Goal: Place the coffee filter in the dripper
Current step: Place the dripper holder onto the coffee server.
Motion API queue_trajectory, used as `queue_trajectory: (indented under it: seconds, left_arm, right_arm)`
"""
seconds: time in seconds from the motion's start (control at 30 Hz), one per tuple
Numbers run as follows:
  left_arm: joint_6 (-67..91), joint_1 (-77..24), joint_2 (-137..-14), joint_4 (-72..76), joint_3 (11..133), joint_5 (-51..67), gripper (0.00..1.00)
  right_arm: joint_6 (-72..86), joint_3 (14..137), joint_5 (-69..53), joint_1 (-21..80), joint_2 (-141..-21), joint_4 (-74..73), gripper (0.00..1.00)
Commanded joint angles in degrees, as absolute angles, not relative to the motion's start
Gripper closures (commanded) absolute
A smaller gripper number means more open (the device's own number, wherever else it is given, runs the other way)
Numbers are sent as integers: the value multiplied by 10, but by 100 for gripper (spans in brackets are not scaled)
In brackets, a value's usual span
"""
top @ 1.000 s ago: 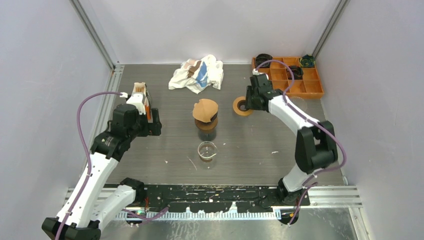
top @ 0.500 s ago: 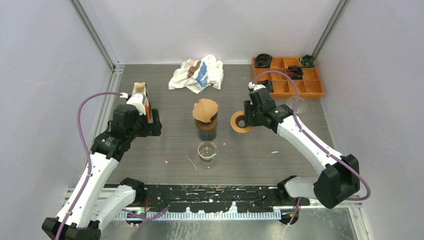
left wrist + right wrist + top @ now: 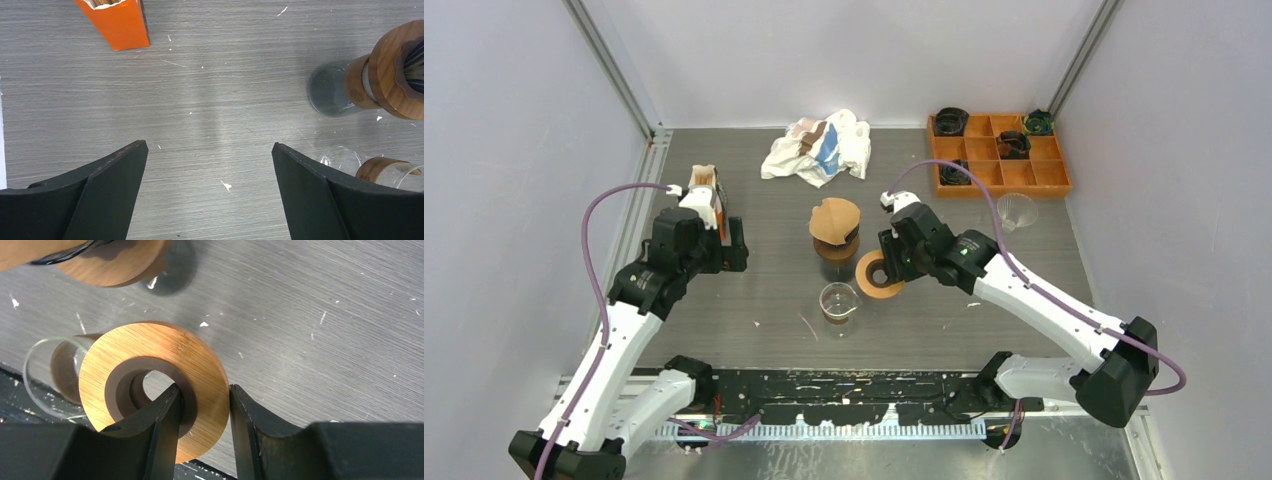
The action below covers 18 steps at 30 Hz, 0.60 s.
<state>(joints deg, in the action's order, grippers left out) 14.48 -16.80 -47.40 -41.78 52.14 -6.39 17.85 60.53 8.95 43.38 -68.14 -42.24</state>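
Observation:
A brown paper coffee filter (image 3: 835, 218) lies on top of the wood-collared dripper (image 3: 836, 247) in the middle of the table. The left wrist view shows the dripper (image 3: 395, 70) at the right edge. My right gripper (image 3: 886, 268) is shut on a wooden ring (image 3: 155, 385), with one finger through its hole and the other outside its rim. It holds the ring (image 3: 874, 275) just right of the dripper, and to the right of a small glass cup (image 3: 838, 300). My left gripper (image 3: 210, 145) is open and holds nothing, left of the dripper over bare table.
An orange box of filters (image 3: 707, 193) stands at the left, just behind my left gripper. A crumpled cloth (image 3: 817, 147) lies at the back. An orange compartment tray (image 3: 1044, 175) with black parts sits back right, with a clear glass funnel (image 3: 1016, 211) in front of it.
My right arm has carried the wooden ring from near the orange tray forward and to the left, to beside the dripper. The left arm has not moved.

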Motion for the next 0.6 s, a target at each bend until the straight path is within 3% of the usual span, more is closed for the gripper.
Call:
queue_trajectory:
  seconds: [0.0,0.57]
  left_arm:
    - [136,-165,-473,-386,522,-67,1]
    - [135,-165,-470,-388,522,-69,1]
  right_arm:
    - [195,655,110,482,-685,-419,88]
    - [209,736,157,606,-777,-425,87]
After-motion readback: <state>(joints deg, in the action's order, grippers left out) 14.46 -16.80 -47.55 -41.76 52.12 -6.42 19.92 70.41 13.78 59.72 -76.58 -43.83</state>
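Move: Off to the right hand's left, some 12 cm away and 4 cm nearer the base, the empty coffee server stands with its middle about 11 cm lower. The stack with the filter-lined dripper is roughly 12 cm left of the hand, 9 cm ahead and 8 cm below. From the idle left hand the server lies about 24 cm to the right, 5 cm back and 15 cm lower. Carrying the dripper holder, still pinched by its rim, the right hand sweeps some 8 cm left and 3.5 cm back towards the coffee server, passing on the base side of the filter stack. It climbs about 2.5 cm on the way and just starts to sink at the end, turning roughly 10 degrees counter-clockwise with its grip unchanged. ##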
